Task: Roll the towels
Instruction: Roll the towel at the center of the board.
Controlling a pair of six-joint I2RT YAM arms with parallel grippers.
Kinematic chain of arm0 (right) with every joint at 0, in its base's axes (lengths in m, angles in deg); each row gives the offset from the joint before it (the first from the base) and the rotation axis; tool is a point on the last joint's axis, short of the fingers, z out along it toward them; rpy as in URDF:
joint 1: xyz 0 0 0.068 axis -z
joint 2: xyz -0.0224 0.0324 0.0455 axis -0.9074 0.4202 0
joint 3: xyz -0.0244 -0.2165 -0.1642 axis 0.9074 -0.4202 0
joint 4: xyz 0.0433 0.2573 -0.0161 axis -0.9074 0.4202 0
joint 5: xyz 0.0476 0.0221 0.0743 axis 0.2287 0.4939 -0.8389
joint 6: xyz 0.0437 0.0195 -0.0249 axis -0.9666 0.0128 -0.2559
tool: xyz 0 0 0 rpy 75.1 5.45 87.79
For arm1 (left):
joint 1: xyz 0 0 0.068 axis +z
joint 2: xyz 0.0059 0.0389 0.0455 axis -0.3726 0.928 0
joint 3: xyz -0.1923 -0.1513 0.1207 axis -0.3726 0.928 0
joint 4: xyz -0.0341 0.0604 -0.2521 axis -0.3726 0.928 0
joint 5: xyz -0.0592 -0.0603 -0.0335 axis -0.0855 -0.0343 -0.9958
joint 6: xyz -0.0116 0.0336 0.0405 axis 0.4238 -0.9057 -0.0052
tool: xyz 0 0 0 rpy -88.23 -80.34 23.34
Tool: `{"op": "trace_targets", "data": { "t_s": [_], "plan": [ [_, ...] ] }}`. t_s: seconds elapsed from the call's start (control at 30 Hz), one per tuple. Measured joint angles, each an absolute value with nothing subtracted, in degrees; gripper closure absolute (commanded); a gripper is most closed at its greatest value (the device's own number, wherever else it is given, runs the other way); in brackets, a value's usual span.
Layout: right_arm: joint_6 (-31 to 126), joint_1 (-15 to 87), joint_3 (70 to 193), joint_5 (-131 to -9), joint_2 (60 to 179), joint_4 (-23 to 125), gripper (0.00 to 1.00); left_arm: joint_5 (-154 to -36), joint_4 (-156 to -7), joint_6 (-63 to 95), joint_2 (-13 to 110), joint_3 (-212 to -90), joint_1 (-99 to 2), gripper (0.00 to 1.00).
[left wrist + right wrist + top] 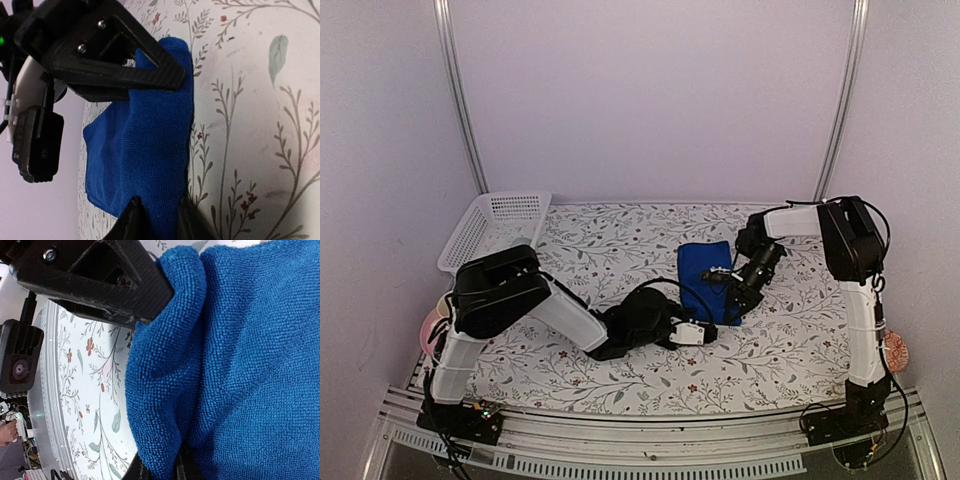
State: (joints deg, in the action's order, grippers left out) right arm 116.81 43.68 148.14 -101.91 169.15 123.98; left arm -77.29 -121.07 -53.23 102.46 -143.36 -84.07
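A royal-blue towel (703, 272) lies on the flowered tablecloth, right of the middle, with its near edge folded over into a thick ridge. My left gripper (704, 331) is at the left end of that ridge. In the left wrist view the blue towel (150, 150) bulges between the two black fingers, and the left gripper (161, 221) is closing on it. My right gripper (728, 274) is at the right end of the same ridge. The right wrist view shows the towel (240, 365) between the right gripper's fingers. Each wrist view shows its own gripper's finger at the top.
A white slatted basket (492, 232) stands at the back left of the table (620, 380). A pink round object (432, 326) sits at the left edge and an orange one (898, 351) at the right edge. Metal frame poles rise at the back.
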Motion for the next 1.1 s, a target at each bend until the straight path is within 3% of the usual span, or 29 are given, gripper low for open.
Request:
{"op": "trace_targets", "data": {
  "t_s": [0.17, 0.47, 0.67, 0.87, 1.1],
  "plan": [
    [116.98, 43.55, 149.87, -101.59, 170.00, 126.23, 0.73, -77.13, -120.55, -53.93, 102.46, -143.54, -83.96, 1.00],
    [116.06, 43.26, 151.16, -100.10, 169.76, 127.54, 0.54, -77.20, -118.78, -52.94, 102.26, -144.02, -83.96, 1.00],
    [115.47, 43.09, 149.89, -96.52, 163.16, 123.54, 0.39, -78.86, -111.96, -47.81, 100.93, -145.33, -83.96, 1.00],
    [115.65, 43.16, 138.66, -91.75, 145.89, 113.40, 0.33, -81.15, -101.57, -40.42, 99.75, -149.48, -83.74, 1.00],
    [118.01, 42.54, 115.09, -87.90, 129.89, 93.18, 0.30, -87.03, -89.38, -32.86, 99.79, -156.24, -82.14, 1.00]
  ]
}}
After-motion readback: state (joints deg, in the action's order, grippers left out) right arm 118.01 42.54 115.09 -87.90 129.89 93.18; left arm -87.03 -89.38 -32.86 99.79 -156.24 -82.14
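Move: Between the two hands, at fingertip height, lies the blue towel's rolled near end: its middle is about 4 cm to the left hand's right and level with it, the left fingers already straddling its left end. The towel's flat part runs out from the roll, its middle some 9 cm ahead of the left hand and 2 cm to its right. For the right hand, still holding the roll's right end, the roll's middle is about 4 cm to the left. Closing almost fully, the left fingers pinch the left end of the blue roll and keep it near the board, hardly shifting while the wrist tips some 25 degrees towards pointing down. The right hand opens, comes free of the roll's right end, rises about 8 cm, then draws right and back, sinking a little, as it turns about 40 degrees to point nearly straight down. ##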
